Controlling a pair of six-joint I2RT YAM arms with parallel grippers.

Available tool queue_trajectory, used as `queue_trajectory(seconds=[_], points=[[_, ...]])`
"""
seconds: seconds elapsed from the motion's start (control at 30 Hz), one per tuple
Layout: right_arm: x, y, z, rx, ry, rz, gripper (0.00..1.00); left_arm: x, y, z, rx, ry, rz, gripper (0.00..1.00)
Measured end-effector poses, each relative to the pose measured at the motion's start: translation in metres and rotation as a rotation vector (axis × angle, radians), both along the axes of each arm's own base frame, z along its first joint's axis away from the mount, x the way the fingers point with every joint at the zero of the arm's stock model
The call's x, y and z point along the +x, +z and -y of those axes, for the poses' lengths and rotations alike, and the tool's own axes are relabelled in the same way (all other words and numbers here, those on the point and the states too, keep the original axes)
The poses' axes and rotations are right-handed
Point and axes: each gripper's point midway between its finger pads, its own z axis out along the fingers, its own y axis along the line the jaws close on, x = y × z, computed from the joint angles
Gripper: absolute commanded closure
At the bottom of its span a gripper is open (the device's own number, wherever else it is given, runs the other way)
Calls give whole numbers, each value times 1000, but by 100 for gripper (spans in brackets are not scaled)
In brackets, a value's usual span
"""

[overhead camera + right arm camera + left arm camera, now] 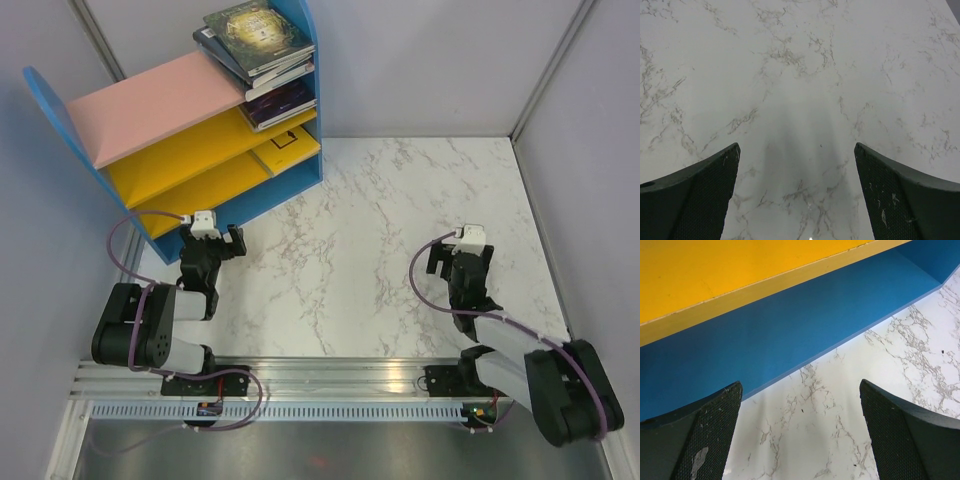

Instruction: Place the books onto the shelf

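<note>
The shelf (150, 105) stands at the back left, with blue side panels, a pink top board and two yellow boards. The books lie at its right end: a stack topped by a dark green-gold one (258, 30) on the pink board, darker ones (280, 102) on the middle board, and a yellow one (285, 145) on the lowest. My left gripper (236, 243) is open and empty just in front of the shelf; its wrist view shows the shelf's blue base (790, 325) beyond the left gripper (799, 390). Over bare marble at the right, my right gripper (460, 262) (796, 150) is open and empty.
The white marble table (350, 240) runs from the shelf to grey walls at the back and right. A metal rail (330, 375) along the near edge carries both arm bases. Purple cables loop beside each arm.
</note>
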Motion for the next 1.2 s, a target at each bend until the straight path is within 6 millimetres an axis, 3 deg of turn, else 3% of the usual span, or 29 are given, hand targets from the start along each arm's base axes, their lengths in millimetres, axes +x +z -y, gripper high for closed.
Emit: queue_trajectory(seconds=[0.23, 0.33, 0.5, 1.2], points=[[40, -12, 6, -21, 41, 79, 2, 0, 1, 0, 0, 0, 5, 0], [44, -25, 6, -23, 54, 63, 2, 0, 1, 0, 0, 0, 5, 0], [61, -1, 4, -13, 61, 154, 2, 0, 1, 0, 0, -2, 5, 0], [64, 6, 3, -8, 67, 180, 2, 0, 1, 0, 0, -2, 5, 0]])
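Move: The yellow book, last of those now on the shelf, lies about 29 cm ahead of the right hand, 45 cm to its left and some 4 cm above it. The purple books on the next board are roughly level with the yellow book sideways, at 30 cm ahead and 46 cm left, about 14 cm up. From the left hand the yellow book is about 23 cm ahead, 16 cm right and 3 cm up. The right hand has only bare table below. No book is reached for: over bare marble to the right of the loaded shelf, the empty right hand goes forward about 6 cm, dipping some 2 cm on the way and coming back up to its first height. Its wrist tips up about 10 degrees, fingers staying wide open; then it stays there. ##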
